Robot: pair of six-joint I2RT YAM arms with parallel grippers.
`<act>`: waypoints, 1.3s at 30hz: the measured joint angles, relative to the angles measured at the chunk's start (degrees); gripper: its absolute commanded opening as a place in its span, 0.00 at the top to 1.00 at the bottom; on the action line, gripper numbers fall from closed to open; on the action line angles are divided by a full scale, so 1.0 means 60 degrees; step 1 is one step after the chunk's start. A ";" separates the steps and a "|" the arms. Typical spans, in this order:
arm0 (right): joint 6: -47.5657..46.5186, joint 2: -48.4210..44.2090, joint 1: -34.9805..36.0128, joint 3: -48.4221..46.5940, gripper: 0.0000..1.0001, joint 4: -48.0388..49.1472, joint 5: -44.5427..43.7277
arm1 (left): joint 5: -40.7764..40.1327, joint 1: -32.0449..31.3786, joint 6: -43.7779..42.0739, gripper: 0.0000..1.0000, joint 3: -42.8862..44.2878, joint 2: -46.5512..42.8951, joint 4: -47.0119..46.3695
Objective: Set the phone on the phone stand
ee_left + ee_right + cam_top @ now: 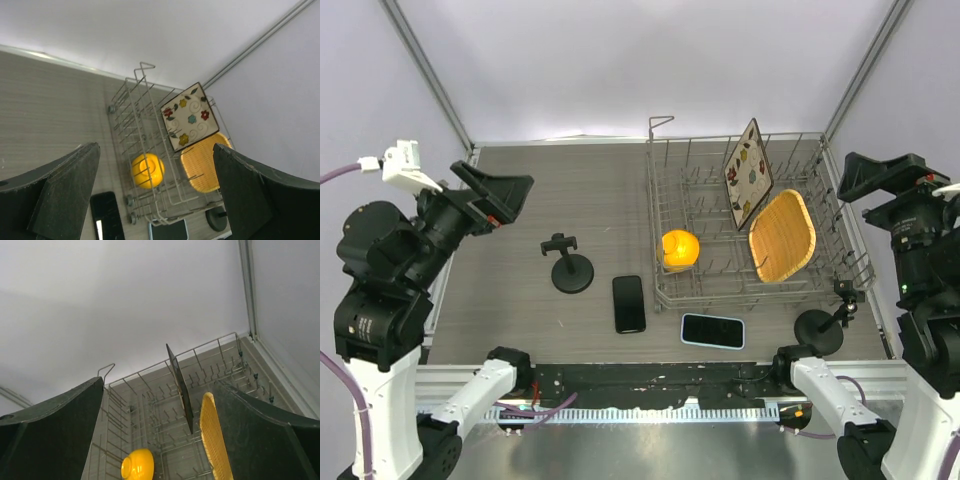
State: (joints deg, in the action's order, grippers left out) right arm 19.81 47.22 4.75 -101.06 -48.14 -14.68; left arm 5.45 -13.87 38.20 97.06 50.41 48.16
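A black phone lies flat on the table, just right of a black phone stand. A second phone in a light-blue case lies in front of the dish rack, with a second stand to its right. My left gripper hangs open high over the table's left side, well away from both phones. The left wrist view shows the black phone, the cased phone and the right stand far below the open gripper. At the right edge my right gripper is raised and open, empty.
A wire dish rack fills the right half of the table. It holds a yellow bowl, a flower-patterned square plate standing on edge and a yellow woven plate. White walls close in the back and sides.
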 measured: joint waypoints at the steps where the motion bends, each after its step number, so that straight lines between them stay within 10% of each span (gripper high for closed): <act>1: 0.0076 0.0040 0.0000 0.0062 0.04 0.0004 0.0106 | 0.0011 0.0000 -0.0051 0.00 -0.0244 -0.0120 -0.0007; 11: 0.1807 0.0324 0.0117 0.3231 0.04 0.2430 0.4747 | 0.0532 0.0000 -0.0408 0.00 -0.2991 -0.0663 0.0827; 19: 0.2506 0.0743 0.2452 0.4218 0.04 0.3085 0.5166 | 0.0525 0.0000 -0.0747 0.04 -0.5716 -0.1428 0.1497; 29: 0.2248 0.3187 1.0593 0.3453 0.04 0.3005 -0.0386 | 0.0270 0.0000 -0.0164 0.05 -0.6768 -0.2699 0.1195; 39: 0.3038 0.5096 1.2856 0.4568 0.04 0.2361 -0.3858 | -0.2747 -0.0051 0.0182 0.05 -0.5982 -0.5384 0.1552</act>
State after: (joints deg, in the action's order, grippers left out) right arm 38.04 77.80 81.89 -73.65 -33.98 -37.82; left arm -11.03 -14.17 39.29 61.17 18.11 57.47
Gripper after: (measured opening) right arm 0.963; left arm 0.950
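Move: The black phone lies flat some 43 cm to the right hand's left, about 2 cm nearer the base and roughly 52 cm lower. Beyond it, the phone stand is about 59 cm left and 6 cm ahead of that hand. The yellow cup in the rack is about 32 cm left and 8 cm ahead, the pale-rimmed phone some 24 cm left and 9 cm back. From the left hand the black phone lies about 21 cm right, 3 cm back and 49 cm down. Touching nothing, the right hand heads for the black phone: it first swings forward and left, then sweeps on left and back, ending with a steeper drop, some 37 cm left and 28 cm down in all. The open fingers turn counter-clockwise by about 50 degrees and tip down. Meanwhile the left hand, open and empty, sinks about 26 cm, then rises some 7 cm while drawing left and back. ##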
